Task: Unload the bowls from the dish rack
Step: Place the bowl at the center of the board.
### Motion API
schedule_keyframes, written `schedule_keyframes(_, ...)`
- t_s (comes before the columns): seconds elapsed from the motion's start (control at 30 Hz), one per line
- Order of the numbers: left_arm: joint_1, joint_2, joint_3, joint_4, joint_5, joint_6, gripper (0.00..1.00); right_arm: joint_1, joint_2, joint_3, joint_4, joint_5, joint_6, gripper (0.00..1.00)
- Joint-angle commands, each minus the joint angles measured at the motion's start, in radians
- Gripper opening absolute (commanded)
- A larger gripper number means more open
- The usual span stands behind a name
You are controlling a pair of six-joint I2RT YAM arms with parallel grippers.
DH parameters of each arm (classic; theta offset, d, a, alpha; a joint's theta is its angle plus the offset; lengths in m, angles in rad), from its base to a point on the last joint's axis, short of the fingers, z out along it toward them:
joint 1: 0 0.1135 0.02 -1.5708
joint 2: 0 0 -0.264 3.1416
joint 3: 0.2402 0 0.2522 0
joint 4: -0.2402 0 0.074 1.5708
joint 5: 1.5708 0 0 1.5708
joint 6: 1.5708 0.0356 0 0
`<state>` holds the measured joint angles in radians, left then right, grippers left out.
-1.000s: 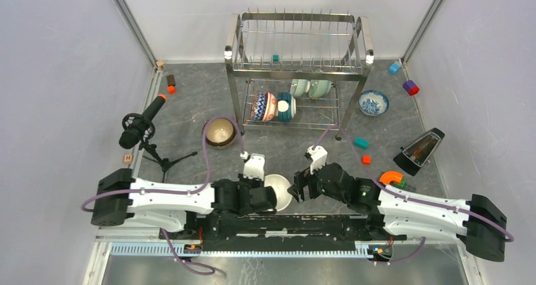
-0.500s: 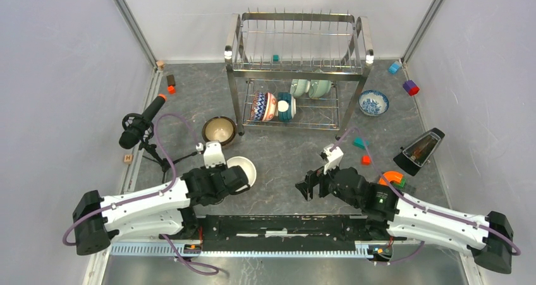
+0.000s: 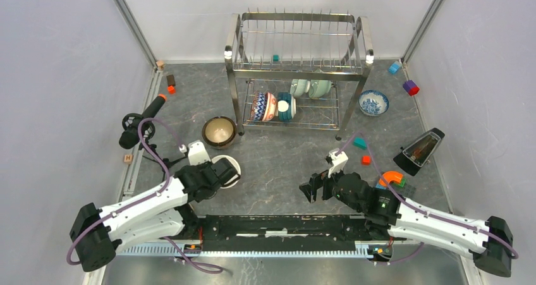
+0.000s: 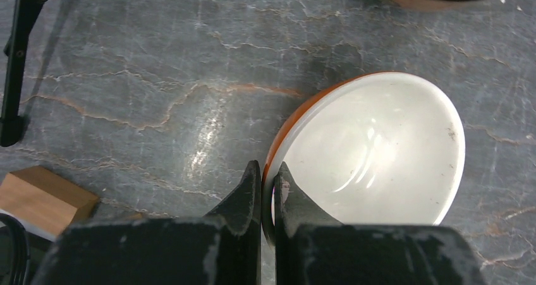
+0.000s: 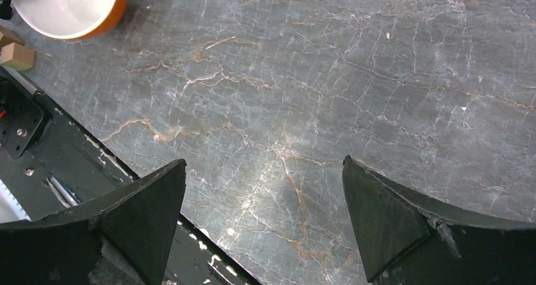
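My left gripper [image 3: 218, 175] [image 4: 267, 169] is shut on the rim of a bowl [image 3: 227, 169] [image 4: 373, 152], white inside and orange outside, low at the table's left just in front of the dark brown bowl [image 3: 219, 131]. That orange bowl [image 5: 69, 4] also shows in the corner of the right wrist view. My right gripper [image 3: 310, 189] [image 5: 264, 171] stands wide open over bare table, holding nothing. The dish rack [image 3: 297, 42] keeps a patterned bowl [image 3: 262, 106], a teal bowl [image 3: 286, 106] and two pale green bowls [image 3: 310, 88] on its lower tier. A blue-and-white bowl [image 3: 373, 102] sits right of the rack.
A microphone on a tripod [image 3: 142, 122] stands at the left, beside the left arm. A metronome [image 3: 420, 150] and an orange arch [image 3: 390, 177] are at the right. Small blocks [image 3: 360, 143] lie scattered; a wooden block [image 4: 44, 193] lies near the held bowl.
The left arm carried the orange bowl from the near centre leftwards, to in front of the brown bowl. The right gripper opened fully and drew slightly right and back.
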<state>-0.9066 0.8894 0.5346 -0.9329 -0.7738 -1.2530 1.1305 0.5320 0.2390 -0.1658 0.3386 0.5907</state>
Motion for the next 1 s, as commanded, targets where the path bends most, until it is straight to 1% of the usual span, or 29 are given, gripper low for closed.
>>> schedule_keyframes(0.0, 0.042, -0.015, 0.0, -0.021, -0.028, -0.084, 0.02, 0.003, -0.001, -0.018, 0.062, 0.013, 0.018, 0.98)
schedule_keyframes(0.13, 0.074, -0.011, -0.031, -0.003, -0.002, -0.101, 0.02, 0.003, -0.014, -0.011, 0.037, 0.021, 0.014, 0.98)
schedule_keyframes(0.17, 0.079, -0.012, -0.04, 0.001, 0.012, -0.104, 0.04, 0.003, -0.02, -0.009, 0.031, 0.028, 0.015, 0.98)
schedule_keyframes(0.23, 0.081, -0.02, -0.049, 0.009, 0.023, -0.107, 0.13, 0.003, -0.031, -0.007, 0.02, 0.034, 0.011, 0.98)
schedule_keyframes(0.33, 0.082, -0.033, -0.047, -0.01, 0.014, -0.113, 0.33, 0.003, -0.04, -0.013, 0.016, 0.042, 0.019, 0.98)
schedule_keyframes(0.47, 0.081, -0.049, -0.052, -0.012, 0.03, -0.111, 0.49, 0.003, -0.049, -0.027, 0.016, 0.033, 0.029, 0.98)
schedule_keyframes(0.5, 0.081, -0.05, -0.053, -0.013, 0.036, -0.108, 0.52, 0.003, -0.054, -0.034, 0.019, 0.035, 0.032, 0.98)
schedule_keyframes(0.6, 0.08, -0.073, -0.056, -0.009, 0.062, -0.089, 0.58, 0.003, -0.065, -0.053, 0.027, 0.034, 0.04, 0.98)
schedule_keyframes(0.7, 0.08, -0.136, -0.054, -0.006, 0.098, -0.06, 0.66, 0.003, -0.065, -0.053, 0.025, 0.013, 0.035, 0.98)
schedule_keyframes(0.83, 0.08, -0.228, -0.013, -0.031, 0.118, -0.003, 0.82, 0.002, -0.046, -0.007, -0.022, 0.007, 0.02, 0.98)
schedule_keyframes(0.97, 0.078, -0.262, 0.044, -0.054, 0.143, 0.07, 0.95, 0.002, -0.046, 0.02, -0.04, 0.019, 0.009, 0.98)
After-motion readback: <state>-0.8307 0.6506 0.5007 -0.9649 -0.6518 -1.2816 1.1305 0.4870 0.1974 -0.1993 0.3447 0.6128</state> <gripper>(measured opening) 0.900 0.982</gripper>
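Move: The left gripper still pinches the near-left rim of the orange-and-white bowl, tilted just above the table. The clear table spot it goes to is about 4 cm ahead, 2 cm right and 7 cm below the gripper. Two nested dark bowls stand some 20 cm ahead and 2 cm right; a wooden block lies about 7 cm back and 16 cm left. From the right gripper that spot is roughly 8 cm forward and 33 cm left. Carry the bowl on left with the left gripper, about 2 cm, and lower it by about 1.5 cm onto the bare table on the near side of the dark bowls. Open the fingers wide to let go of the rim, then draw back up some 2.5 cm, drifting right again and rolling the gripper's left side down by roughly 15 degrees. ##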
